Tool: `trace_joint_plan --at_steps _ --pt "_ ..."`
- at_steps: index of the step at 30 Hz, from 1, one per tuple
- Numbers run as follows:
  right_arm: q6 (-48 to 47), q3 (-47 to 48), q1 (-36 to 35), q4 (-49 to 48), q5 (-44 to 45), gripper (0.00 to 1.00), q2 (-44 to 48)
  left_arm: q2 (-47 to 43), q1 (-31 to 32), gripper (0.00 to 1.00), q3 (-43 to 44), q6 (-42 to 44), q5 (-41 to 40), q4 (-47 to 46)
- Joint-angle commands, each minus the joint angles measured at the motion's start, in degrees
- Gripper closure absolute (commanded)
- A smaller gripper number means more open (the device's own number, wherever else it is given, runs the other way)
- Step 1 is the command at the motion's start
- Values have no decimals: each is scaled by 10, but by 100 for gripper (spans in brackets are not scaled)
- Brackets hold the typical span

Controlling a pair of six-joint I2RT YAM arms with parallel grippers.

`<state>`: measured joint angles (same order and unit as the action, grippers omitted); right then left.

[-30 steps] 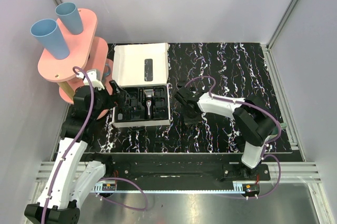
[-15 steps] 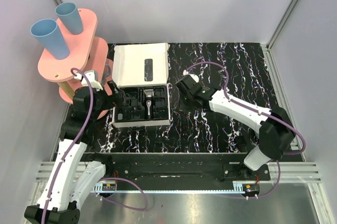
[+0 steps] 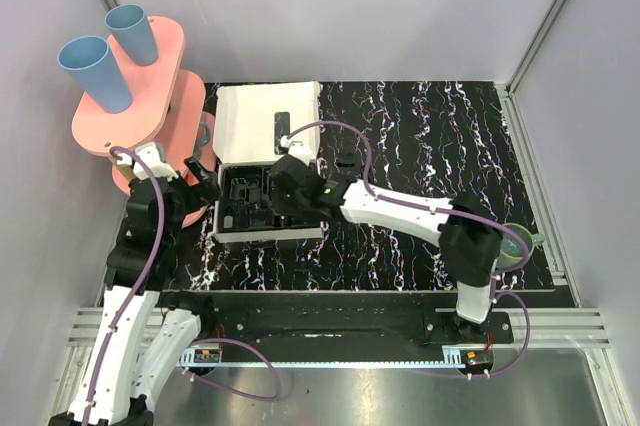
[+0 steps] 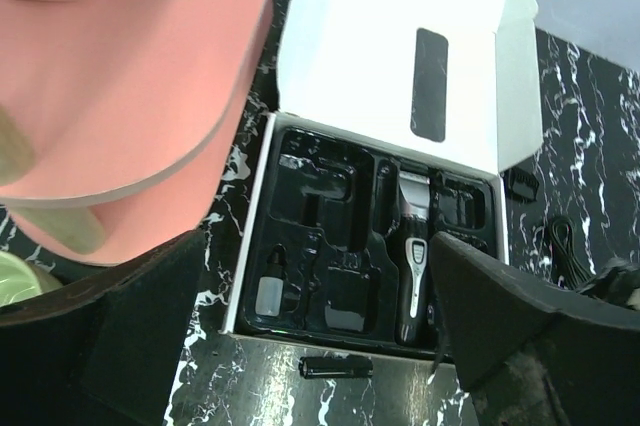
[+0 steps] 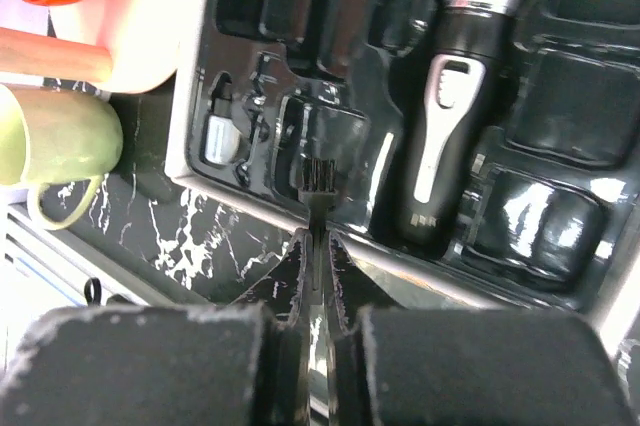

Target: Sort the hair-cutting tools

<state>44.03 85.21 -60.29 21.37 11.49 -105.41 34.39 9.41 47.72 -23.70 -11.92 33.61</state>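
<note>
My right gripper (image 5: 317,241) is shut on the thin handle of a small black cleaning brush (image 5: 318,178). It holds the bristles over the near edge of the black moulded tray (image 3: 232,216). The slim black clipper (image 5: 455,116) with its grey head lies in a tray slot just right of the brush. A small oil bottle (image 5: 218,138) sits in a slot to its left. From above, the right gripper (image 3: 288,189) hangs over the tray. My left gripper (image 3: 205,178) is open and empty beside the box's left side. One black comb attachment (image 3: 347,159) lies on the table right of the box.
The white box lid (image 3: 265,121) stands open behind the tray. A short black cylinder (image 4: 335,367) lies on the table before the box. A pink stand (image 3: 130,76) with blue cups (image 3: 95,71) fills the left. A green mug sits far right, another left.
My right arm swung left from the middle of the table to above the tray, carrying the brush. The left gripper drew back a little to the left.
</note>
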Motion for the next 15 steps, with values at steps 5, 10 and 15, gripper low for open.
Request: trace_joint_plan --at_steps 5,10,15 --pt "27 101 -47 -97 74 100 -101 -20 -3 1 5 -18 -78 -4" --pt "39 134 -58 -107 96 100 -150 -19 -2 1 10 -23 -109 8" --pt "47 160 -64 -112 126 100 -181 -26 -3 1 18 -52 -185 41"
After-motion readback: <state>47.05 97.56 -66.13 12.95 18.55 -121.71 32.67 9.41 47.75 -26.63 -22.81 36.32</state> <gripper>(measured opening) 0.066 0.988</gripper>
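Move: My right hand holds the small black brush above the front of the box. The narrow slot beside the oil bottle lies about 12 cm to its left, 5 cm ahead and 13 cm below. The oil bottle is some 3 cm farther left than the slot; the square compartment is about 7 cm left and 5 ahead of my hand, the clippers 9 cm straight ahead. From my open left hand the slot is roughly 8 cm ahead, 6 right and 24 below. I sweep the pinched brush about 9 cm to the left with my right hand, sinking some 3 cm and slowing as I go, from over the tray's front middle towards the slot and bottle at its front left corner; the fingers stay closed. Meanwhile I draw my empty, open left hand about 3 cm left, away from the box, turning it some 10 degrees counter-clockwise. ##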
